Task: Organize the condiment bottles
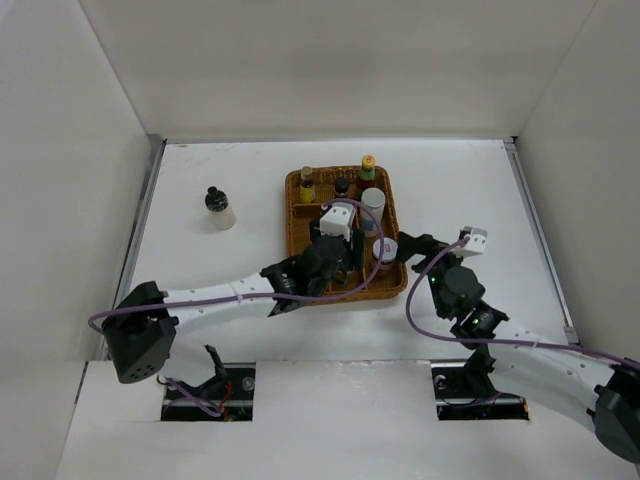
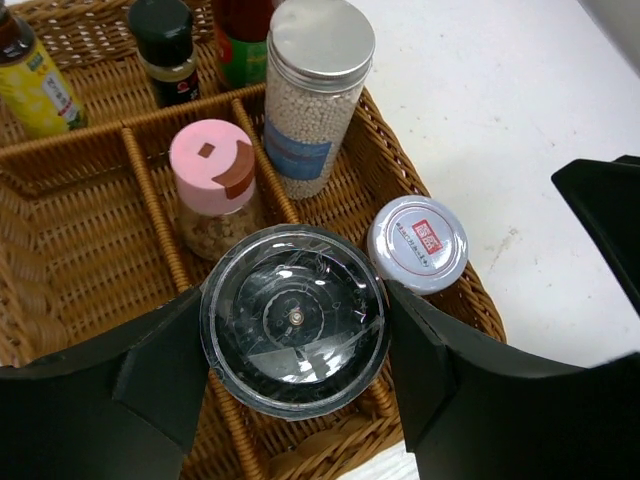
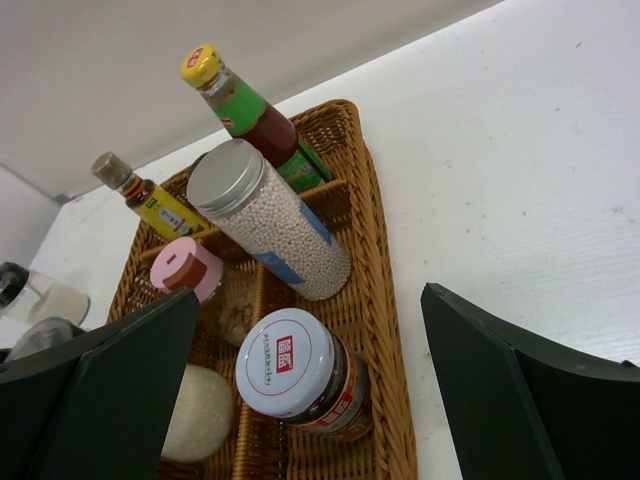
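The brown wicker tray [image 1: 296,215] holds several condiment bottles. At its back stand a yellow-labelled bottle [image 2: 30,80], a small dark bottle [image 2: 165,45] and a green yellow-capped bottle [image 3: 250,110]. A tall silver-lidded glass jar of white beads [image 2: 310,95] and a pink-lidded jar [image 2: 212,180] stand in the middle. A white-lidded jar [image 3: 295,375] stands front right. My left gripper [image 2: 298,330] is shut on a round jar with a dark clear top [image 2: 295,318] over the tray's front. My right gripper [image 3: 310,330] is open and empty beside the tray's right rim.
A black-capped white bottle [image 1: 219,210] stands alone on the white table, left of the tray. White walls enclose the table on the left, back and right. A whitish round thing [image 3: 200,412] shows in a front compartment in the right wrist view.
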Controlling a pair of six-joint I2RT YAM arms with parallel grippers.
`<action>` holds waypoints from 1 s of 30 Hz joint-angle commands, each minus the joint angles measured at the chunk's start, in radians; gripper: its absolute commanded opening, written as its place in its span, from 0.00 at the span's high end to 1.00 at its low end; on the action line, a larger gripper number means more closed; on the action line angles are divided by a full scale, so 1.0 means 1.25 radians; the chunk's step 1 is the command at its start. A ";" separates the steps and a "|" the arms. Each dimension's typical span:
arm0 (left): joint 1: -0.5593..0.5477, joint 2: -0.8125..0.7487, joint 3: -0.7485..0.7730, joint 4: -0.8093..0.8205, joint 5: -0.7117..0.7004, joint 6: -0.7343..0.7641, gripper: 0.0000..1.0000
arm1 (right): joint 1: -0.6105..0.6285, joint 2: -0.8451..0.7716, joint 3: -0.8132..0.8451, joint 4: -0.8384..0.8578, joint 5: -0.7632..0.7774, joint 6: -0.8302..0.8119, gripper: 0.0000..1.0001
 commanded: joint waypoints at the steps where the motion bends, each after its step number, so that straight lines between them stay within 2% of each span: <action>1: 0.004 0.015 -0.021 0.137 0.020 -0.017 0.65 | -0.003 0.007 0.005 0.043 -0.010 0.014 0.00; 7: 0.008 0.067 -0.040 0.165 0.014 -0.023 0.63 | -0.006 0.010 0.008 0.038 -0.015 0.014 0.00; 9: 0.008 0.074 -0.040 0.165 0.002 -0.023 0.54 | -0.006 -0.003 0.000 0.041 -0.006 0.016 0.00; 14: 0.009 0.052 -0.037 0.164 -0.018 -0.021 0.21 | -0.012 -0.004 0.008 0.019 -0.005 0.018 0.00; 16: 0.017 0.016 -0.037 0.155 -0.028 -0.016 0.13 | -0.012 -0.001 0.007 0.022 -0.011 0.021 0.00; 18: 0.039 -0.032 -0.044 0.149 -0.032 -0.014 0.11 | -0.012 -0.002 0.010 0.015 -0.013 0.022 0.00; 21: 0.108 -0.102 -0.067 0.142 -0.039 -0.017 0.10 | -0.012 -0.006 0.008 0.021 -0.010 0.022 0.00; 25: 0.251 -0.176 -0.081 0.061 -0.089 -0.043 0.11 | -0.009 -0.004 0.010 0.020 -0.013 0.019 0.00; 30: 0.426 -0.165 -0.025 -0.070 -0.076 -0.043 0.11 | -0.010 0.041 0.014 0.023 -0.037 0.037 0.00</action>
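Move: The left hand still holds the grey-lidded jar above its spot in the basket's middle compartment, about 5 cm straight below. From that hand the pink-lidded jar stands some 8 cm ahead, level sideways. The red-label jar is about 9 cm to its right and 1 cm ahead; the white-bead jar is 11 cm ahead and 6 cm right. From the right hand, the spot lies roughly 17 cm left and 1 cm back. The left hand lowers the jar about 5 cm, lets go, then swings some 20 cm left, up and forward. ##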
